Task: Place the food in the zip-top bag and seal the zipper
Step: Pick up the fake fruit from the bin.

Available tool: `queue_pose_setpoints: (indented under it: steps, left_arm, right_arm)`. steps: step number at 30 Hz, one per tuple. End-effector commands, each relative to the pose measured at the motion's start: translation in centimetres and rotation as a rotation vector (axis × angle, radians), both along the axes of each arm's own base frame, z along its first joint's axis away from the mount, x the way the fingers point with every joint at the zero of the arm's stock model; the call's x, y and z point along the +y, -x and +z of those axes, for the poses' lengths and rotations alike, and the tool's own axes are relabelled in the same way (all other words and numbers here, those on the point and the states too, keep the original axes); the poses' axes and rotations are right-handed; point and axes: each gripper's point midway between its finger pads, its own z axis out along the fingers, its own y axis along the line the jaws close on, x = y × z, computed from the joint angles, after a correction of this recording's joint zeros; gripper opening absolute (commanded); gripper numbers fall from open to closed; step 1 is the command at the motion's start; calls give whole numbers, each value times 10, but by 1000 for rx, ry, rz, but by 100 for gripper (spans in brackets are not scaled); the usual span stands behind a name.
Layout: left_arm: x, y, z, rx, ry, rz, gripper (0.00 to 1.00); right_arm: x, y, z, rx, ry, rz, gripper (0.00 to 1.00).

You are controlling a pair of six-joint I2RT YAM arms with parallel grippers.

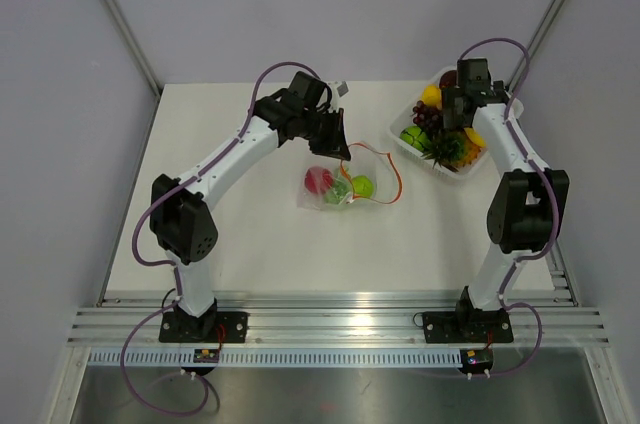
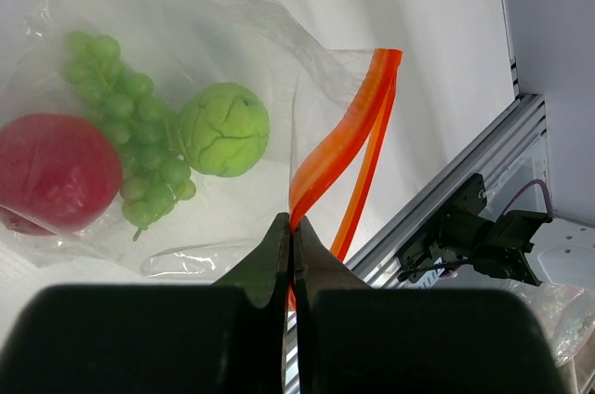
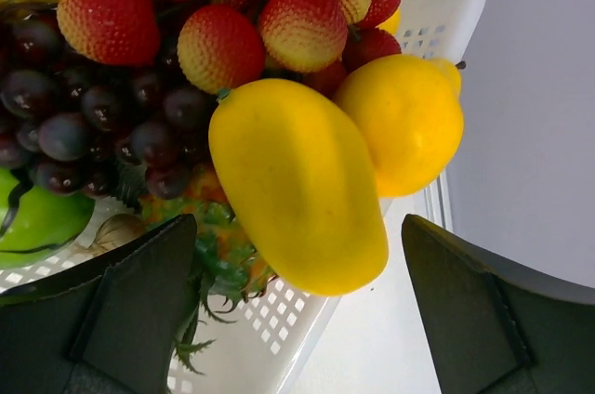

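The clear zip-top bag lies mid-table with its mouth lifted. Inside it are a red fruit, a bunch of green grapes and a green cabbage. My left gripper is shut on the orange zipper at one end of the strip, and it shows above the bag's far edge. My right gripper hangs open over the white tray, its fingers on either side of a yellow mango without touching it. More food lies beside it: a lemon and strawberries.
The tray at the back right also holds dark grapes, a green apple and a toy pineapple's leaves. An aluminium rail runs along the near table edge. Grey walls close in the table's sides.
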Motion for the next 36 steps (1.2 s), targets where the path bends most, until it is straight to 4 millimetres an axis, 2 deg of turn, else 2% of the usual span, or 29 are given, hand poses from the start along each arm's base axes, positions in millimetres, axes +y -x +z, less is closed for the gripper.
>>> queue_pose_setpoints:
  steps: [1, 3, 4, 8, 12, 13, 15, 16, 18, 19, 21, 22, 24, 25, 27, 28, 29, 31, 33, 34, 35, 36]
  left_arm:
    - [0, 0, 28, -68, 60, -25, 0]
    - [0, 0, 28, -68, 61, -28, 0]
    - [0, 0, 28, -67, 61, -28, 0]
    - [3, -2, 27, -66, 57, -20, 0]
    - [4, -2, 26, -62, 57, -17, 0]
    - [4, -2, 25, -59, 57, -15, 0]
    - [2, -2, 25, -58, 63, -14, 0]
    - [2, -2, 25, -55, 64, -11, 0]
    - [1, -3, 25, -52, 70, -13, 0]
    - [1, -3, 26, -53, 72, -12, 0]
    - [0, -3, 26, -52, 74, -11, 0]
    - [1, -3, 26, -51, 73, -10, 0]
    - [1, -3, 28, -60, 72, -7, 0]
    - [1, -3, 28, -58, 72, -8, 0]
    - [2, -3, 29, -62, 73, -5, 0]
    - [2, -3, 29, -61, 71, -4, 0]
    - [2, -3, 29, -63, 72, -4, 0]
    - [2, -3, 28, -57, 70, -1, 0]
    - [3, -3, 27, -56, 69, 3, 0]
    - [2, -3, 27, -54, 72, 5, 0]
    - [2, -3, 27, -57, 76, 7, 0]
    - [2, -3, 28, -56, 80, 8, 0]
  right_arm:
    - [-12, -16, 15, -27, 79, 7, 99]
    - [-11, -18, 8, -17, 70, 11, 99]
    - [-11, -20, -1, 1, 70, 9, 98]
    - [-10, -22, -13, 12, 51, 4, 94]
    - [-11, -22, -9, -11, 44, -6, 78]
    - [-10, -20, -1, -31, 41, -8, 69]
    - [-9, -19, 10, -66, 21, -18, 63]
    - [-5, -16, 24, -100, 4, -8, 61]
    - [4, -14, 37, -140, -42, 19, 58]
    - [8, -10, 53, -178, -61, 33, 57]
    - [17, -5, 65, -202, -111, 62, 55]
    - [20, 1, 83, -242, -128, 72, 55]
    - [32, 8, 94, -262, -190, 105, 54]
    - [37, 14, 107, -294, -221, 120, 54]
    - [55, 23, 118, -321, -322, 158, 53]
    - [62, 33, 129, -347, -357, 175, 52]
    - [79, 39, 135, -355, -442, 226, 52]
    - [98, 58, 147, -379, -513, 271, 50]
    - [122, 73, 155, -398, -595, 321, 50]
    - [136, 88, 155, -403, -616, 352, 49]
    - [146, 96, 156, -403, -651, 366, 49]
    - [157, 104, 148, -385, -668, 385, 49]
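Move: The mango to grasp lies just past the right gripper's open fingers, about 2 cm ahead, 1 cm right and 3 cm below. From that hand, the lemon is about 7 cm to the right and 2 cm ahead, the strawberries some 8 cm straight ahead, the dark grapes about 8 cm left and 4 cm ahead, and the pineapple 3 cm back and 3 cm left, deeper in the bin. From the left hand, the mango is roughly 32 cm right, 11 cm ahead and a little lower. Ease the open right gripper down about 3 cm and slightly forward around the mango, close the fingers on its sides, then lift quickly some 18 cm, swinging left and back out of the bin towards the bag. Tip the fingers up and roll the wrist as it rises, some 40 degrees of turn in all. Keep the left gripper still, shut on the bag's zipper edge. ##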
